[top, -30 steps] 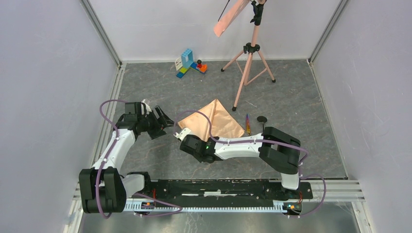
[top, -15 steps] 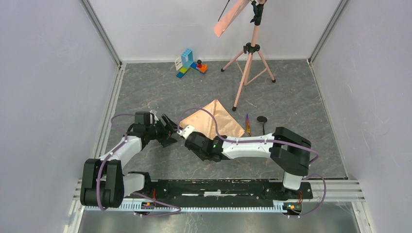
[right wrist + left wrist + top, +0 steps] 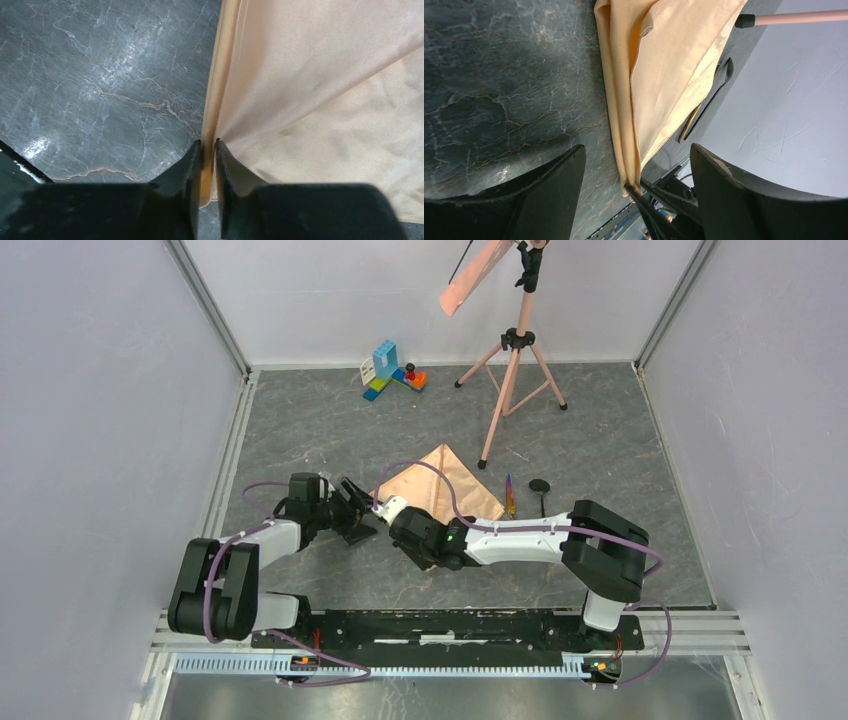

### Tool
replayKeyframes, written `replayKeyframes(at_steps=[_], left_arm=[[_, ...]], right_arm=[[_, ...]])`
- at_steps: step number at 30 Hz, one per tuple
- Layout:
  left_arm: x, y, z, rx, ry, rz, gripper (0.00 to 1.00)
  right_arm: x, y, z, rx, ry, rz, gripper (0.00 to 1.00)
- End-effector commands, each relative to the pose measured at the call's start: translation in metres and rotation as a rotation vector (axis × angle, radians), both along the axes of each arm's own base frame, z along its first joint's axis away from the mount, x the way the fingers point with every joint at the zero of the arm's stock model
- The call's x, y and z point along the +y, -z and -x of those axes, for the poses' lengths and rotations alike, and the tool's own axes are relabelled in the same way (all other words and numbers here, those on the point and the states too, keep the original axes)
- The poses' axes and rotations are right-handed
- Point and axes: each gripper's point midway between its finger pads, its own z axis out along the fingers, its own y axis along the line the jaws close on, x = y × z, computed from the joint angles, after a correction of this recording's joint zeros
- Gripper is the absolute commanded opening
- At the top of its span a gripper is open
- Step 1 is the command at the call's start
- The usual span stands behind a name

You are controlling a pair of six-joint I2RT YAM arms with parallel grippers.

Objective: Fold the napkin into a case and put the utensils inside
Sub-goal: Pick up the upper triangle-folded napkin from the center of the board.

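Observation:
The peach-tan napkin (image 3: 445, 485) lies folded in layers on the grey floor, its left corner toward both arms. My right gripper (image 3: 207, 142) is shut on the napkin's (image 3: 320, 90) layered edge, with cloth in the narrow gap between its fingers. My left gripper (image 3: 638, 150) stands wide open, its fingers near the napkin's left corner without touching it. In the top view the left gripper (image 3: 360, 515) faces the right gripper (image 3: 385, 508). The utensils lie just right of the cloth: a purple-gold piece (image 3: 510, 495) and a black one with a round end (image 3: 540, 487).
A pink tripod (image 3: 510, 370) stands behind the napkin, one foot close to its far corner, with a salmon strip (image 3: 475, 275) on top. Toy blocks (image 3: 392, 370) sit at the back. Grey walls close in left and right.
My left gripper has swung right, up to the napkin's near-left corner. The right arm has shifted a little right, but its fingers and the napkin's left corner have barely moved.

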Motion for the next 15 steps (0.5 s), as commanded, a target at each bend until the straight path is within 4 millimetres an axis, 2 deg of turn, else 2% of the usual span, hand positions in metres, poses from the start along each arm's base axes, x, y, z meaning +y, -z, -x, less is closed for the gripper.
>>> replayKeyframes(at_steps=[1,3,5,15], left_arm=[[0.002,-0.012,-0.009,-0.065,-0.011,-0.021,0.83],[0.006,-0.013,-0.008,-0.075,-0.007,-0.052,0.83],[0.008,-0.015,-0.007,-0.084,-0.004,-0.075,0.83],[0.014,-0.018,-0.006,-0.106,0.021,-0.136,0.83]], right_arm=[[0.011,-0.015,-0.006,-0.014,-0.01,-0.014,0.34],[0.011,-0.014,-0.005,-0.01,-0.022,0.004,0.44],[0.01,-0.011,-0.004,-0.006,-0.026,0.015,0.49],[0.005,0.007,-0.002,0.023,-0.029,0.066,0.49]])
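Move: Just under the right hand's nearly shut fingers, only 1 cm or so down, lies the napkin's near corner. From the right hand, the knife is about 11 cm ahead and 18 cm right, the spoon some 10 cm ahead and 24 cm right. The open left hand has the middle of the napkin's left edge about 5 cm right, 2 cm back and 4 cm below; the napkin's left corner is some 5 cm ahead, straight in line. Opening from its nearly shut pinch to about half wide, the right hand lets go of the napkin's near corner, staying over it; it lifts barely half a centimetre, then sinks about 1.5 cm with the spread fingers straddling the folded edge. The left hand, still wide open and holding nothing, backs off about 1 cm left and 1 cm up from the napkin's left edge, tilting some 5 degrees. ##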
